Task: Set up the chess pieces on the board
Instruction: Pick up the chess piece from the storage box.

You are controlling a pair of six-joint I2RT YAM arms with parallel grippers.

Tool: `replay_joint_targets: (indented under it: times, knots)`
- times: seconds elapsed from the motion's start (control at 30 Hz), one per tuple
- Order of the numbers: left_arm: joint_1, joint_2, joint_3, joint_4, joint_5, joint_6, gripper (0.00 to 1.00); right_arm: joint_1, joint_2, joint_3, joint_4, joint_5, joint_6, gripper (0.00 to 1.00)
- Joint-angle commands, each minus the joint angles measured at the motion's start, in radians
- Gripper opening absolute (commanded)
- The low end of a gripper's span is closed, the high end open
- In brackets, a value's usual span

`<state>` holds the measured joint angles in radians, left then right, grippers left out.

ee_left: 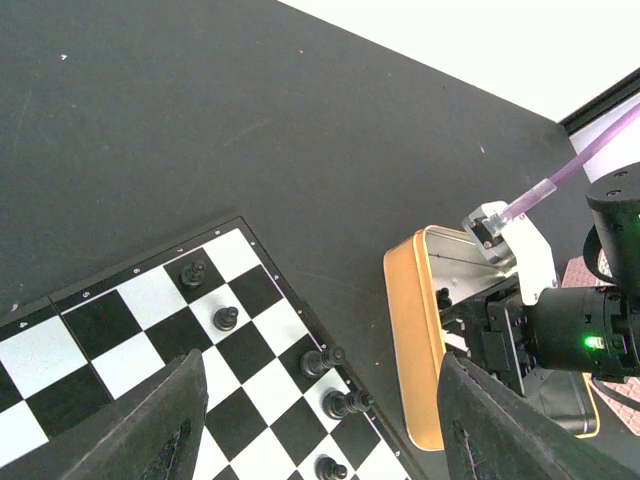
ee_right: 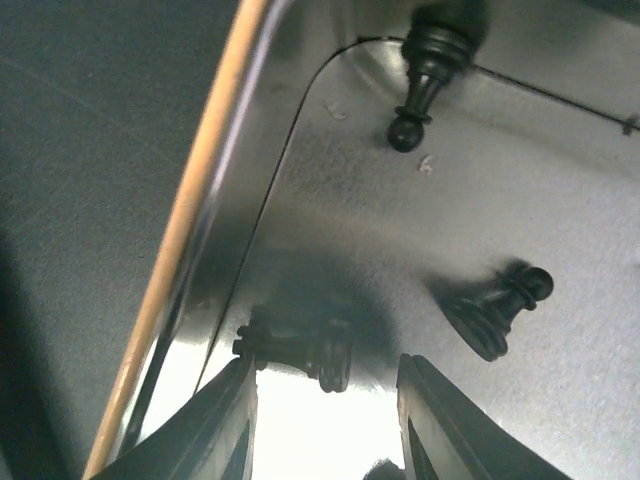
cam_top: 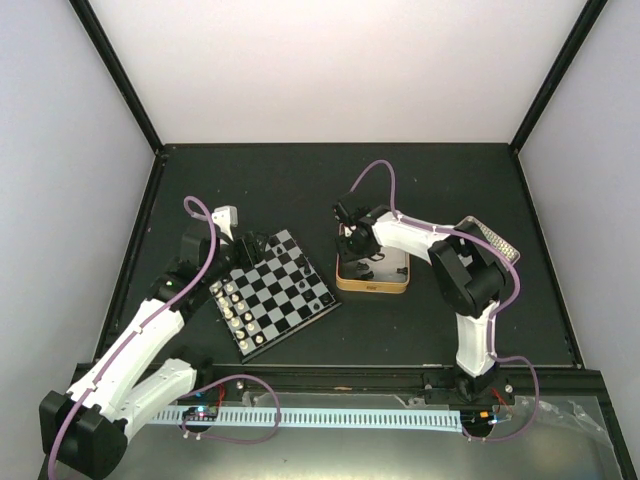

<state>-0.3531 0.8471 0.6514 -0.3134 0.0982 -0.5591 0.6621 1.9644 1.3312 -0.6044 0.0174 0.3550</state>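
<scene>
The board (cam_top: 283,291) lies tilted left of centre, and black chess pieces (cam_top: 318,292) stand along its right edge. My left gripper (cam_top: 250,250) hovers open above the board's far corner. The left wrist view shows black pieces (ee_left: 322,360) standing on the edge squares under the wide-apart fingers (ee_left: 150,420), with nothing held. My right gripper (cam_top: 352,245) reaches down into the gold-rimmed tin (cam_top: 372,288). In the right wrist view it (ee_right: 325,430) is open over a black piece (ee_right: 300,345) lying on the tin floor between its fingertips. Two more black pieces (ee_right: 495,305) lie further in.
Cream-white pieces (cam_top: 236,310) line the board's left side. A patterned flat panel (cam_top: 492,240) sits behind the right arm. The tin's gold wall (ee_left: 410,340) stands close to the board's right edge. Black frame rails border the table.
</scene>
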Motion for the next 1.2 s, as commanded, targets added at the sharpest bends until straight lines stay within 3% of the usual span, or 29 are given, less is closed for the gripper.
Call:
replay_joint_targets:
  times: [0.0, 0.2, 0.43, 0.9, 1.17]
  knots:
    - [0.006, -0.004, -0.008, 0.027, 0.001, 0.011, 0.65, 0.007, 0.022, 0.019, 0.005, 0.061, 0.121, 0.37]
    - [0.006, -0.012, -0.015, 0.027, 0.001, 0.013, 0.65, 0.008, 0.02, 0.042, -0.039, 0.145, 0.209, 0.27]
    - [0.006, -0.019, -0.016, 0.025, 0.0, 0.013, 0.65, 0.007, 0.011, 0.058, -0.039, 0.143, 0.273, 0.34]
    - [0.006, -0.019, -0.019, 0.027, -0.001, 0.014, 0.65, 0.008, 0.063, 0.063, -0.102, 0.154, 0.278, 0.29]
    - [0.007, -0.026, -0.018, 0.024, 0.006, 0.011, 0.65, 0.007, 0.052, 0.063, -0.097, 0.152, 0.269, 0.1]
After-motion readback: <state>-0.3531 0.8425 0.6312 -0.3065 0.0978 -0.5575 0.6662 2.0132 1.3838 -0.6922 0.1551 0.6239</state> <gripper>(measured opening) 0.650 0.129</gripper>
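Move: The dark chess piece to be gripped lies on its side at the right hand's fingertips, about 1 cm ahead of the hand point, 1 cm left and 1 cm below. A pawn lies about 4 cm ahead and 3 cm to the hand's right, and another in the box's corner some 9 cm straight ahead; both lie about 1 cm lower than the hand. From the left hand the piece is roughly 22 cm right, 4 cm ahead and 19 cm lower. The dark piece beside the storage box's left wall is worked by the right hand: it shifts right and slightly down while half closing, goes forward about 1 cm, rising and reopening slightly, then eases right, back and down. It ends about 2 cm to the right, turned some 15 degrees clockwise, with the fingers closing around the piece. ##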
